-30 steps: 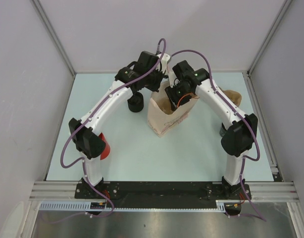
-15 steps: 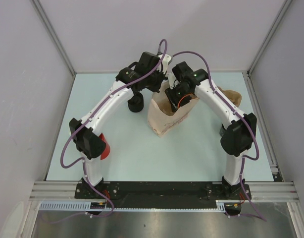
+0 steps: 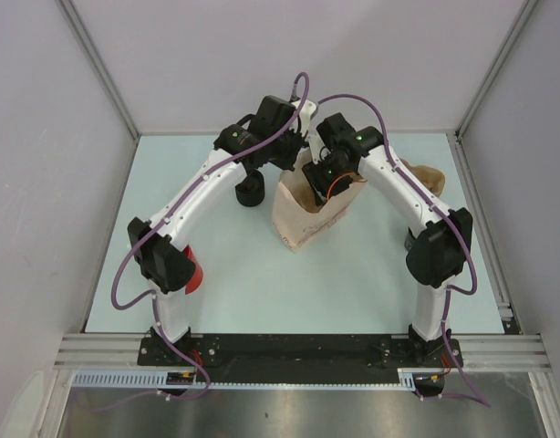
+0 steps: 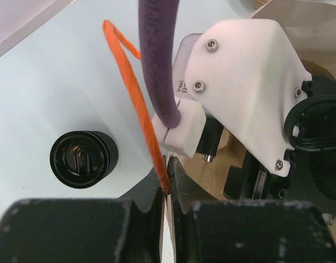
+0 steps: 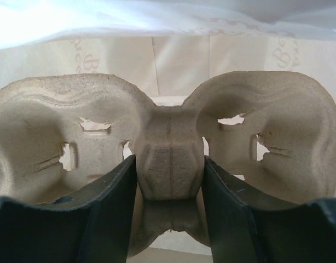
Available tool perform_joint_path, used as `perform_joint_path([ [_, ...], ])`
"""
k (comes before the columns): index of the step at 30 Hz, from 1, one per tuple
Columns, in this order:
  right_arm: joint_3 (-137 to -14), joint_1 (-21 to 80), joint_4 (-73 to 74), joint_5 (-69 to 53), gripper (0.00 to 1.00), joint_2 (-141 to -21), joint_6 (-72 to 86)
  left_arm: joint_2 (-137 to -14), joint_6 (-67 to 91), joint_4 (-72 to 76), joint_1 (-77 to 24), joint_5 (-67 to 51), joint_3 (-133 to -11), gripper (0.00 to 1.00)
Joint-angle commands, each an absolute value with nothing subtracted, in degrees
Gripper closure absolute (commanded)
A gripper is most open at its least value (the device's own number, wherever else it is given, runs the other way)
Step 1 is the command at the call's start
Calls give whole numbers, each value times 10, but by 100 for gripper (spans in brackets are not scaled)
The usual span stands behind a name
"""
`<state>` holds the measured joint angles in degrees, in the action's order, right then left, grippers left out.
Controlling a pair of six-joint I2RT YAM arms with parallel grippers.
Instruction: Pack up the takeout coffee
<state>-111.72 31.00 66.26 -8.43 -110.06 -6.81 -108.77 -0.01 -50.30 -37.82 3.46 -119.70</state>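
Note:
A brown paper bag (image 3: pixel 298 219) stands open at the middle back of the table. My left gripper (image 4: pixel 169 181) is shut on the bag's rim and its orange twisted handle (image 4: pixel 136 93), holding that side up. My right gripper (image 5: pixel 171 181) reaches down inside the bag (image 5: pixel 179 55). Its two fingers press either side of the centre post of a grey pulp cup carrier (image 5: pixel 171 164), whose two cup wells are empty. A coffee cup with a black lid (image 3: pixel 249 191) stands on the table left of the bag, also in the left wrist view (image 4: pixel 84 159).
A red object (image 3: pixel 195 272) lies near the left arm's elbow. Something of brown paper (image 3: pixel 430 177) sits at the back right behind the right arm. A dark object (image 3: pixel 409 241) shows partly under the right elbow. The right wrist (image 4: pixel 239 93) is close beside my left fingers.

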Motion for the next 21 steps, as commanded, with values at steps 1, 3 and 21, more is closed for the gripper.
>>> perform_joint_path([
  [1, -1136, 317, 689, -96, 46, -1106, -78, -1078, 2, -487, -381, 53, -1224, 91],
  [3, -1139, 316, 689, -98, 44, -1106, -78, -1078, 2, -487, -382, 54, -1224, 91],
  [21, -1228, 298, 670, -178, 23, -1066, -99, -1078, 2, -488, -382, 53, -1225, 91],
])
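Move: Inside the bag, the right fingers straddle the bridge of the cup holder, whose middle is right at the fingertips, about 1 cm below. The bag's floor is roughly 10 cm below that hand, some 3 cm ahead and 3 cm left. The black cup stands about 19 cm left of the right hand and 5 cm farther out, 14 cm lower. From the left hand at the bag's rim, the cup holder lies some 5 cm back, 7 cm right and 11 cm below. Opening from about half to three-quarters wide, the right fingers let go of the cup holder's bridge, and the hand draws up about 3.5 cm, gathering speed and drifting a little left, still between the bag's walls. The left hand keeps its pinch on the bag's rim, barely moving until it eases up about 1 cm at the end. ##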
